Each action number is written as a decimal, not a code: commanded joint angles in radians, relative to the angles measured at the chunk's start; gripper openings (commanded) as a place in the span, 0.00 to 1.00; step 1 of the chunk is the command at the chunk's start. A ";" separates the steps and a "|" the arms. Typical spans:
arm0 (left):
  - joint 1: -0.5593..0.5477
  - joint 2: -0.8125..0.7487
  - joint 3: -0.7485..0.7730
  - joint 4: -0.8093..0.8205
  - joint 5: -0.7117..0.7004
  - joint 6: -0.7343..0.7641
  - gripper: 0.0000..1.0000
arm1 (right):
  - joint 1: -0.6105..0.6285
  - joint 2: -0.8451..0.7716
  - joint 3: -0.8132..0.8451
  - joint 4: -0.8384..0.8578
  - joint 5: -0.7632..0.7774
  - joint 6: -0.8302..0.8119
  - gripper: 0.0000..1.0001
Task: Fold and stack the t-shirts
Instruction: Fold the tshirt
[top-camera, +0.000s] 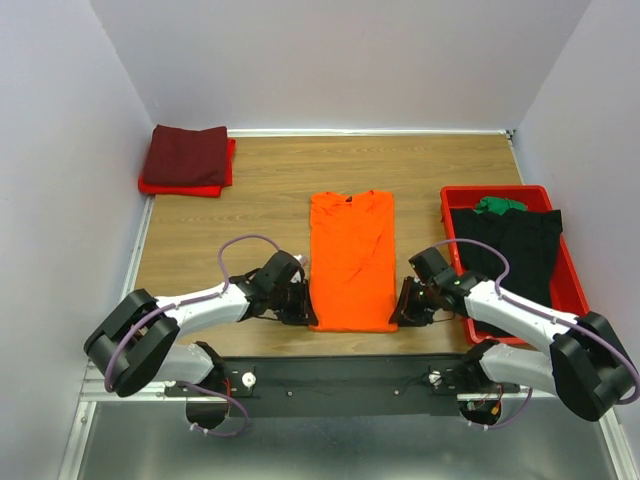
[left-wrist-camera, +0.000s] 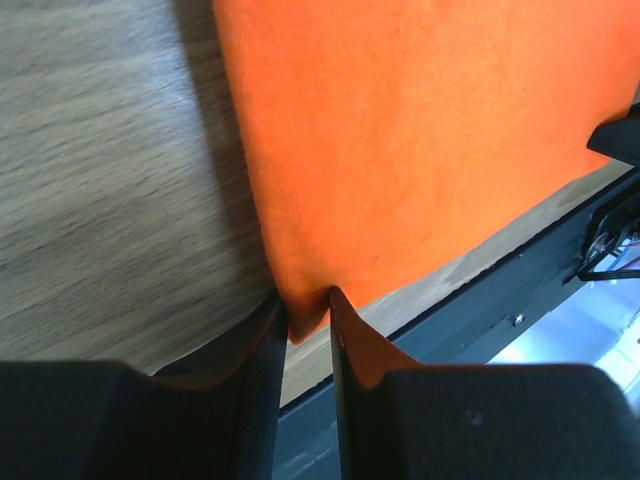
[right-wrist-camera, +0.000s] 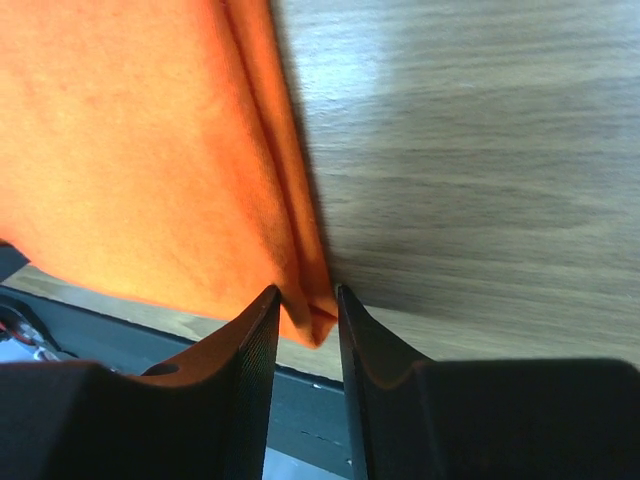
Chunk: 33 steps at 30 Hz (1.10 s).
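The bright orange t-shirt lies flat on the wooden table, folded into a long strip with its collar at the far end. My left gripper is low at its near left corner. In the left wrist view that corner of the orange cloth pokes into the narrow gap of the left gripper. My right gripper is at the near right corner. There the folded orange edge sits inside the right gripper. Both sets of jaws stand slightly apart around the cloth.
A folded dark maroon shirt rests on a red one at the far left corner. At the right a red tray holds a black shirt and a green one. The black mounting rail runs along the near edge.
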 joint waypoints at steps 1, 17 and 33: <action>-0.019 0.029 -0.023 0.007 0.001 0.000 0.31 | 0.006 0.011 -0.021 0.031 -0.005 -0.001 0.37; -0.054 -0.053 -0.043 0.009 -0.013 -0.034 0.00 | 0.023 -0.095 -0.055 0.038 -0.025 0.030 0.00; -0.260 -0.354 -0.082 -0.068 -0.148 -0.212 0.00 | 0.189 -0.443 -0.017 -0.164 0.145 0.145 0.01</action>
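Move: The t-shirt's near-left corner sits right between the left hand's open fingertips, level with the hand and about 1 cm below. The collar lies some 31 cm ahead and 8 cm to its right, and the table's front edge some 7 cm straight back. The near-right corner lies likewise between the right hand's fingertips, about 1 cm below; the red bin's middle is roughly 14 cm ahead of that hand and 26 cm to its right. Both hands stay almost in place over the near corners while their part-open fingers shut fully, each pinching the t-shirt's hem corner. Then, speeding up, they draw the pinched hem back towards the table's front edge and lift it, the left going about 6 cm back, 3 cm up and slightly right, the right about 4 cm up, 3.5 cm back and a little left, its wrist tilting some 15 degrees. ##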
